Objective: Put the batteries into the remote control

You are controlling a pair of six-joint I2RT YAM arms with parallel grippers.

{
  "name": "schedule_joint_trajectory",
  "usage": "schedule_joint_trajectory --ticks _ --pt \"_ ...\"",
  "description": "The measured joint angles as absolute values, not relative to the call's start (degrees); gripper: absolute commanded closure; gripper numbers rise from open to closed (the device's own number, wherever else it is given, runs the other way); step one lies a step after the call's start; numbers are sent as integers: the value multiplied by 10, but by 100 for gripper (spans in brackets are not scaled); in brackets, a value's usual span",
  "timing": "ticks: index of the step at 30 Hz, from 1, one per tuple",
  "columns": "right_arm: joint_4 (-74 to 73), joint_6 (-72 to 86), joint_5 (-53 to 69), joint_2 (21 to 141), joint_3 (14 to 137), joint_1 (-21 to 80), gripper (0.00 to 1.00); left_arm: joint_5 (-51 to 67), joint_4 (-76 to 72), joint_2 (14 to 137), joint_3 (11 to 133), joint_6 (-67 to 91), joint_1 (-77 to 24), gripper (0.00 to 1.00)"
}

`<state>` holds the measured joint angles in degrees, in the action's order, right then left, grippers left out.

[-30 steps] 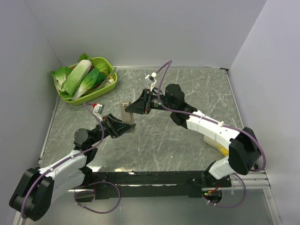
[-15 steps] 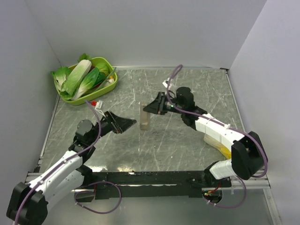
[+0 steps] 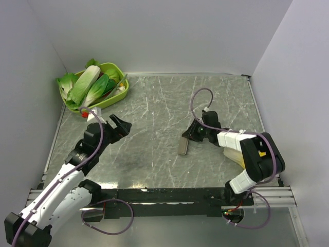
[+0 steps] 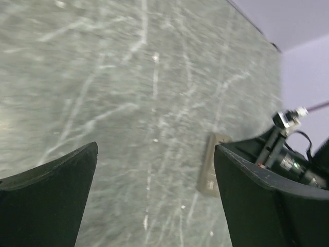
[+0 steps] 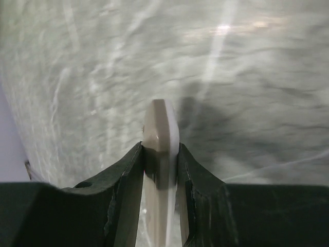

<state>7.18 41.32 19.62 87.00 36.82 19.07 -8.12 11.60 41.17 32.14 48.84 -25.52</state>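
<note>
The remote control [image 3: 183,146] shows its dull grey-brown side and hangs low over the table, right of centre. My right gripper [image 3: 192,135] is shut on its upper end. In the right wrist view the remote control [image 5: 161,123] stands edge-on, pinched between the two black fingers of the right gripper [image 5: 161,150]. My left gripper [image 3: 120,125] is open and holds nothing, well to the left of the remote. The left wrist view looks between the wide-apart fingers of the left gripper [image 4: 155,149] at the remote control [image 4: 211,171] far across the table. The batteries are out of view.
A green tray [image 3: 120,93] holding leafy green vegetables [image 3: 90,83] stands at the back left corner. A yellow object [image 3: 240,159] lies under the right arm near the right side. Grey walls close in the table on the left, back and right.
My left gripper let go of the remote, opened wide and pulled back to the left. The right arm carried the remote rightward and down, close to the table.
</note>
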Motion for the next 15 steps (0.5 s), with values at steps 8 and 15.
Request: schedule_joint_trajectory --ticks 8,15 --pt "50 413 141 877 374 164 6 -179 221 436 401 466 -253 3" --pt "-91 362 -11 780 385 142 0 -303 289 431 478 448 -253 3"
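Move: The remote control is already in the right fingers, held near its far end, its middle about 4 cm back, 1 cm left of and 2 cm below that hand. The bare table spot for it is some 3 cm back, 1 cm right and 4 cm below. The yellow-and-cream bag lies about 23 cm right, 10 cm back and 3 cm below. From the left hand the remote is roughly 25 cm right, level fore and aft, 17 cm lower. The remote, still pinched, is carried down about 1.5 cm and a couple of centimetres right to the table by the right hand, whose fingers then spread wide and let go. That hand draws off rightward, some 9 cm in all, rising slightly only late, its wrist turning clockwise. The left hand, open and empty, retreats about 7 cm left and 5 cm up, turning counter-clockwise. ##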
